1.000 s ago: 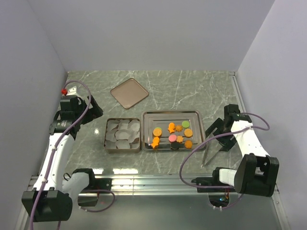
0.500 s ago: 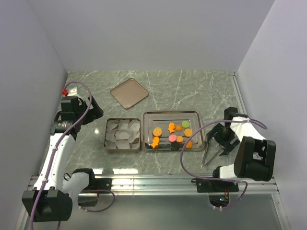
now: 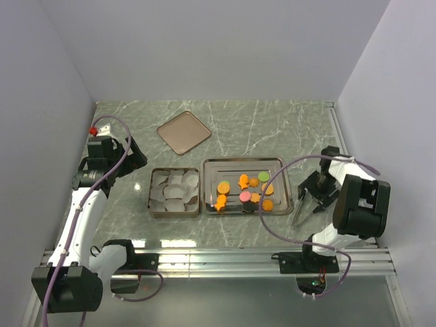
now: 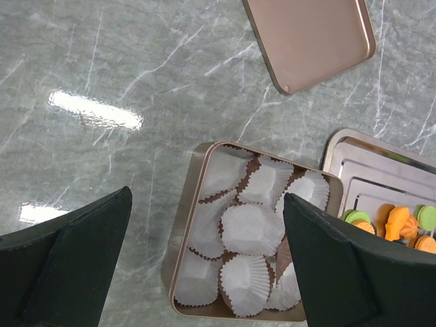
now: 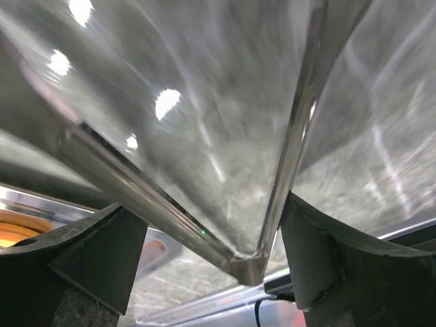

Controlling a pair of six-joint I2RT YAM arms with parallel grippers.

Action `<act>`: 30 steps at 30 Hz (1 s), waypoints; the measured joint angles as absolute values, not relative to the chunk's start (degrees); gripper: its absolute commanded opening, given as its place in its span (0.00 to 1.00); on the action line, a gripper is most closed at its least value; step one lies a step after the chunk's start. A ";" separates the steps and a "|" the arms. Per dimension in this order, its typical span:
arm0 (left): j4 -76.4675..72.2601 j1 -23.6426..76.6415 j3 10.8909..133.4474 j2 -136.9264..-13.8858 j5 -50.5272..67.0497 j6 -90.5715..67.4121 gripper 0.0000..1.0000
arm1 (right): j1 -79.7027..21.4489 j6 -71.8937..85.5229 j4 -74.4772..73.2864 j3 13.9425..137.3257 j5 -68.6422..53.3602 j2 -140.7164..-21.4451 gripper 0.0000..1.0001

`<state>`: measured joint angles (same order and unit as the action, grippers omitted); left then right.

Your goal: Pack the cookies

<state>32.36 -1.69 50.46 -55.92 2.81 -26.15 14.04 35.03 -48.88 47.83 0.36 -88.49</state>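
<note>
The cookies (image 3: 246,191) lie in a shallow silver tray (image 3: 242,162): mostly orange rounds and figures, one pink (image 3: 244,196), one green (image 3: 263,176), one dark. A few show at the right edge of the left wrist view (image 4: 402,223). My right gripper (image 3: 312,197) is low over the metal tongs (image 3: 298,216), right of the tray. In the right wrist view the gripper (image 5: 204,208) is open, and the V-shaped tongs (image 5: 252,262) lie between its fingers. My left gripper (image 3: 134,158) is open and empty, high left of the tin; in its own view (image 4: 206,204) it looks down on the tin.
A square tin (image 3: 153,194) holds several white paper cups (image 4: 253,228), just left of the tray. Its tan lid (image 3: 184,132) lies on the marble table behind it, also seen in the left wrist view (image 4: 310,37). Walls enclose three sides of the table.
My right arm has folded back and turned, bringing its gripper down over the tongs. The left arm has barely moved. The cookies and tin are unmoved.
</note>
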 measured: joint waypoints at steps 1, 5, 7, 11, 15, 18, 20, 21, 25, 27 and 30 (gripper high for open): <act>32.36 -1.69 50.46 -56.05 2.81 -26.15 1.00 | 14.20 34.83 -48.95 49.45 1.06 -89.21 0.80; 32.29 -1.69 50.35 -56.18 2.98 -26.15 0.99 | 14.39 33.15 -48.84 58.67 4.12 -93.27 0.74; 32.18 -1.69 50.35 -56.42 3.18 -26.15 0.99 | 14.41 32.16 -48.40 62.28 4.97 -95.66 0.73; 32.14 -1.69 50.35 -57.10 3.20 -26.15 0.99 | 14.24 29.47 -47.24 67.20 5.76 -101.43 0.73; 32.14 -1.69 50.35 -57.23 3.20 -26.15 0.99 | 14.02 28.03 -47.09 69.36 6.15 -106.48 0.73; 32.14 -1.67 50.35 -57.28 3.20 -26.15 1.00 | 13.87 27.35 -47.20 70.32 6.39 -107.18 0.77; 32.14 -1.69 50.35 -57.30 3.20 -26.15 0.99 | 13.67 27.07 -47.20 70.52 6.44 -107.31 0.80; 32.14 -1.69 50.35 -57.39 3.20 -26.15 0.99 | 13.50 26.96 -47.18 70.52 6.46 -107.31 0.80; 32.10 -1.69 50.35 -58.00 3.20 -26.15 0.99 | 12.34 26.89 -46.54 70.19 6.74 -107.24 0.77; 32.12 -1.69 50.35 -58.13 3.20 -26.17 0.99 | 11.66 26.89 -46.24 70.00 6.74 -107.09 0.67; 32.10 -1.69 50.35 -58.13 3.20 -26.17 0.99 | 10.57 27.27 -45.28 69.63 6.31 -107.02 0.49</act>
<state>32.10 -1.69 50.35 -58.13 3.20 -26.17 10.57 27.27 -45.28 69.63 6.31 -107.02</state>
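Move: At the right hand, fingers almost down at the table, the metal tongs lie as an open V, its arms running between the finger pads, middle about 2 cm left and level; the hinge is some 8 cm back and 8 cm left. The cookie tray's middle is roughly 31 cm left, 9 cm ahead; its nearest orange cookie is about 21 cm left, level. From the left hand, the tongs are around 77 cm right, 8 cm back, 18 cm below. Sweeping forward some 11 cm with the tongs still between its fingers, the right hand first swings right about 5 cm and hops up roughly 2.5 cm, settles back to table height, then drifts a little left. It twists about 10 degrees counter-clockwise as the fingers, pads against the tong arms, squeeze from mostly open to little over half open. ##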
